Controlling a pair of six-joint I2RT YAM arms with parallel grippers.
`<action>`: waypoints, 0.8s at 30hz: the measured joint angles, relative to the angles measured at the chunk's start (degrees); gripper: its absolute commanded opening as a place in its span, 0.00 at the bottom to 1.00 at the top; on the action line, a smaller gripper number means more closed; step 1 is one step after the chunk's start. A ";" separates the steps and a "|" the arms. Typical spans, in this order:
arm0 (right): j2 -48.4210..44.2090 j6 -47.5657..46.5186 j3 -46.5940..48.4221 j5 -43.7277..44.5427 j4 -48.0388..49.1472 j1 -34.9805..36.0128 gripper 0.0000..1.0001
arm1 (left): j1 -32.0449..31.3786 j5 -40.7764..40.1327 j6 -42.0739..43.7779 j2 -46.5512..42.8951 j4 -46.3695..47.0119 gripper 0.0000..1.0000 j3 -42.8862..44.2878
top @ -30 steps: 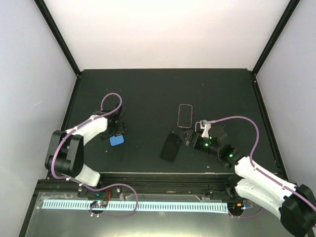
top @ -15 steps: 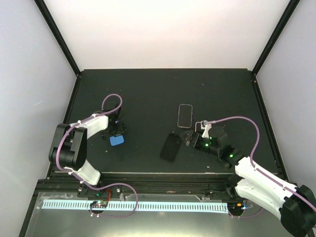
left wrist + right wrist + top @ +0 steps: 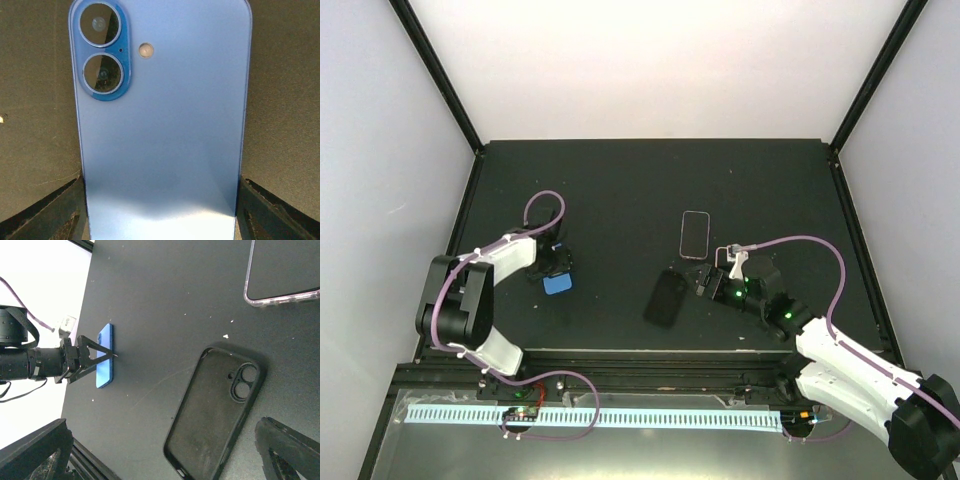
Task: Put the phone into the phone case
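The blue phone (image 3: 557,285) lies camera side up on the black table, left of centre. It fills the left wrist view (image 3: 160,125). My left gripper (image 3: 553,270) straddles it, with one finger (image 3: 55,215) against each long edge. From the right wrist the left gripper (image 3: 102,356) shows at the phone (image 3: 105,356). The black phone case (image 3: 665,297) lies open side up near the middle, apart from the phone. My right gripper (image 3: 700,283) hangs open just right of the case (image 3: 212,410), nothing between its fingers.
A clear case (image 3: 695,234) with a pinkish rim lies behind the black one, also seen in the right wrist view (image 3: 282,275). The table's raised black frame (image 3: 475,200) runs along the left, close to the left arm.
The left gripper's jaws have closed in on the phone's sides and its arm has shifted slightly. Phone, cases and right arm have not moved.
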 measured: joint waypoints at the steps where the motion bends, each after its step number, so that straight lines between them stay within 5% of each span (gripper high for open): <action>1: -0.02 0.00 0.00 0.00 -0.04 0.00 1.00 | 0.00 0.13 0.00 -0.22 0.24 0.75 -0.20; 14: -0.96 -0.50 0.00 -0.72 -0.72 0.00 0.99 | -4.26 7.98 -0.76 -4.42 4.37 0.69 -3.85; 24: 5.53 -0.42 0.00 -4.22 4.24 2.91 0.69 | -11.13 21.49 -6.84 -9.40 8.94 0.69 -8.85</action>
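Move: The black phone case, meant for the blue phone the left hand already grips on the table, lies some 29 cm to that hand's right and 8 cm back, at about its height. From the right hand the black case is about 10 cm to the left, neither ahead nor back, and 12 cm below. The clear case stands 19 cm farther out than the black one and 8 cm to its right. Still pinching the blue phone by its long edges, the left hand lifts it about 2 cm off the table and carries it some 11 cm right and 4 cm back towards the black case, rolling about 25 degrees left side down with a slight clockwise turn. Late on, the right hand eases 2–3 cm left towards the black case, back and down a little, its fingers starting to close on nothing yet. ##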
